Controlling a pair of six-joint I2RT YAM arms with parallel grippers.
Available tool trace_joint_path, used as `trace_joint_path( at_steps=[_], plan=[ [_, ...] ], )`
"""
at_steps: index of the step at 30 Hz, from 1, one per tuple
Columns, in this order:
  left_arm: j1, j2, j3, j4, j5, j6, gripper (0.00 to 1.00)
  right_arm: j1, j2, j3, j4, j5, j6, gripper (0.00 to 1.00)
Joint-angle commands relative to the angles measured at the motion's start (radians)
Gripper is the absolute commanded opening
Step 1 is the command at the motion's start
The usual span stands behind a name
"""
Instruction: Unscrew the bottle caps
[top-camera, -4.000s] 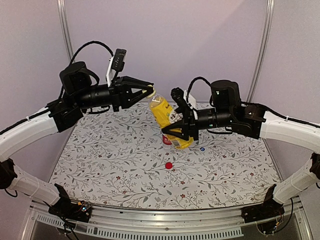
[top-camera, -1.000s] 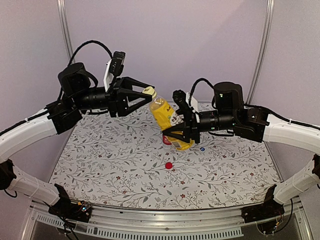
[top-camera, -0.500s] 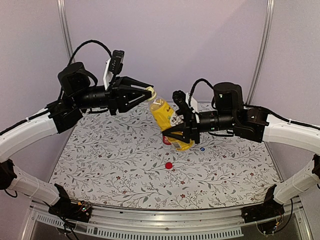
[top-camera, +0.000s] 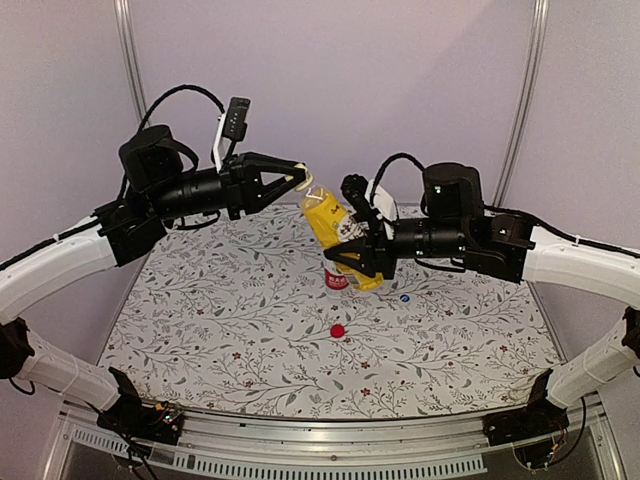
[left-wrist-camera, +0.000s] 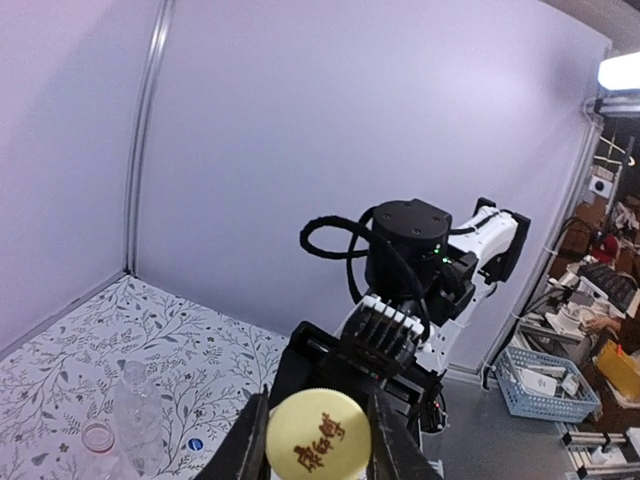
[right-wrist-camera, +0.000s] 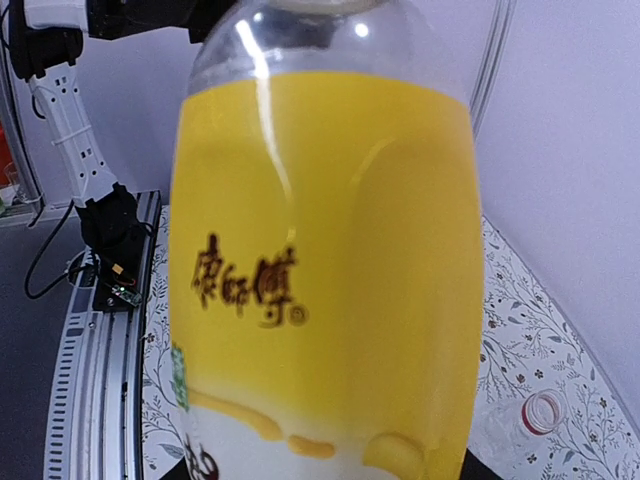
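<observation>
The bottle with a yellow label (top-camera: 333, 232) hangs tilted above the table, its neck pointing up and left. My right gripper (top-camera: 356, 262) is shut on its lower body; in the right wrist view the bottle (right-wrist-camera: 320, 250) fills the frame and hides the fingers. My left gripper (top-camera: 297, 182) is shut on the yellow cap (left-wrist-camera: 316, 440), one finger (left-wrist-camera: 250, 445) on each side of it. A red cap (top-camera: 338, 330) and a blue-white cap (top-camera: 404, 297) lie loose on the table. Behind the held bottle stands the red-labelled bottle (top-camera: 334, 280), its mouth (right-wrist-camera: 541, 411) open. A clear bottle (left-wrist-camera: 134, 420) stands uncapped.
The floral tablecloth (top-camera: 230, 330) covers the table, with purple walls behind and at the sides. A metal rail (top-camera: 300, 440) runs along the near edge between the arm bases. Both arms meet above the back middle of the table.
My left gripper's fingers have shut on the yellow cap. The bottle and right gripper have turned slightly.
</observation>
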Motion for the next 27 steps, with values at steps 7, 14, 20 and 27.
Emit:
trace_joint_path(
  at_steps=[7,14,20,27],
  plan=[
    [-0.018,-0.014,0.053,-0.128,-0.403,-0.238,0.13,-0.009,0.069,0.052,-0.080,0.351,0.006,0.35],
    [-0.013,-0.069,0.021,-0.142,-0.544,-0.241,0.14,-0.008,0.049,0.021,-0.057,0.342,0.004,0.35],
    [-0.013,-0.128,-0.128,-0.129,-0.682,-0.131,0.18,-0.013,-0.019,-0.032,-0.007,0.253,0.022,0.35],
    [-0.023,-0.166,-0.387,-0.015,-0.760,-0.041,0.17,-0.041,-0.070,-0.048,-0.002,0.230,0.043,0.35]
  ],
)
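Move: The yellow bottle's cap is already between the left fingers, right at the hand point; the bottle's middle sits about 8 cm to the right and 7 cm below. The opened red-label bottle stands about 19 cm ahead, 10 cm right and 32 cm down, and the red cap about 5 cm ahead, 10 cm right and 43 cm down. From the right hand, the bottle it grips has its middle roughly 5 cm left and 4 cm up, level fore and aft. Still pinching the cap, the left fingers take it off the yellow bottle's neck: both hands first swing forward about 6 cm, then the left heads left and finally drops some 9 cm, its wrist turning about 40 degrees counter-clockwise. The right keeps its grip on the bottle, sinks slightly, eases back a little and drifts right, turning clockwise. ##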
